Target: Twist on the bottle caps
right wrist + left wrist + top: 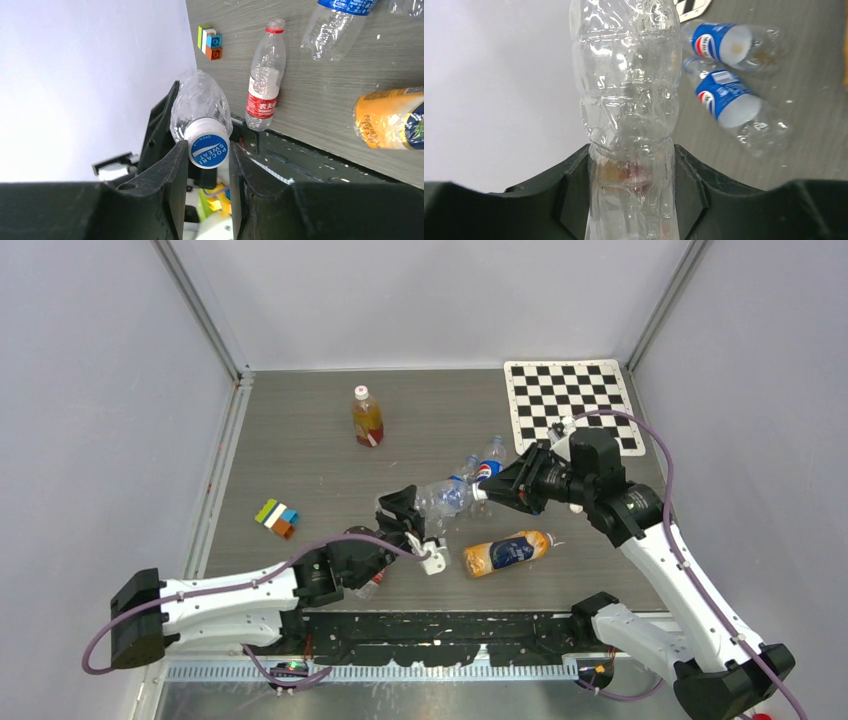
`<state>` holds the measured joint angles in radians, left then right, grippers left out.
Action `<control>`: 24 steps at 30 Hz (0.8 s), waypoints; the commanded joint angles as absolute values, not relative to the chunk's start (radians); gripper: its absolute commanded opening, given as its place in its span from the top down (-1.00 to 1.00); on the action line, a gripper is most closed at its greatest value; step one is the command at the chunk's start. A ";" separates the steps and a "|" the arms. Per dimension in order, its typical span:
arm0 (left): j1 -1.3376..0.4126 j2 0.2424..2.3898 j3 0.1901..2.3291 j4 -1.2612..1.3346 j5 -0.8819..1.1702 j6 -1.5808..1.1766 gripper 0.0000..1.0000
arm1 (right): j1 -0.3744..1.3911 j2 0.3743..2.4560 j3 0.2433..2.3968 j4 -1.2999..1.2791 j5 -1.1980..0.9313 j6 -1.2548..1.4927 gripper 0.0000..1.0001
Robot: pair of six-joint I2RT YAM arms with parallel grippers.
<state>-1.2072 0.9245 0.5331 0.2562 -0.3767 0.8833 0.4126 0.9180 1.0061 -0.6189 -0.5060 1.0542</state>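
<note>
My left gripper is shut on a crumpled clear bottle, which it holds off the table, lying roughly level and pointing toward the right arm. A white bottle cap with a blue top sits on that bottle's neck. My right gripper is shut on this cap, one finger on each side. In the top view the two grippers, left and right, meet over the middle of the table.
Two blue-labelled bottles lie just beyond the held bottle. An orange-labelled bottle lies near the front and a red-labelled one beside the left arm. An orange-drink bottle stands at the back. Coloured blocks lie left, a checkerboard back right.
</note>
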 commanded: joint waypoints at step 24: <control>-0.792 0.938 0.805 -0.316 0.633 0.341 1.00 | 0.431 0.658 0.999 -0.515 -0.837 -0.224 -0.15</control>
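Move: My right fingers still grip the bottle cap, about 1 cm to their left on the neck of the clear bottle. From my left hand, which holds the clear bottle's body, the bottle cap is some 13 cm right and 5 cm above, about level ahead. Some 25 cm below my right hand, the near Pepsi lies 11 cm ahead and 6 cm left, the orange bottle 4 cm back and 5 cm right. I finish the last few degrees of twist, then open my right fingers, let go of the cap and lift the hand about 7 cm up and 5 cm back, away from the neck, rolling the wrist some 70 degrees back against the screwing direction. My left hand keeps its grip, rises a touch, then lowers the bottle about 4 cm, easing left and back and turning some 40 degrees. ##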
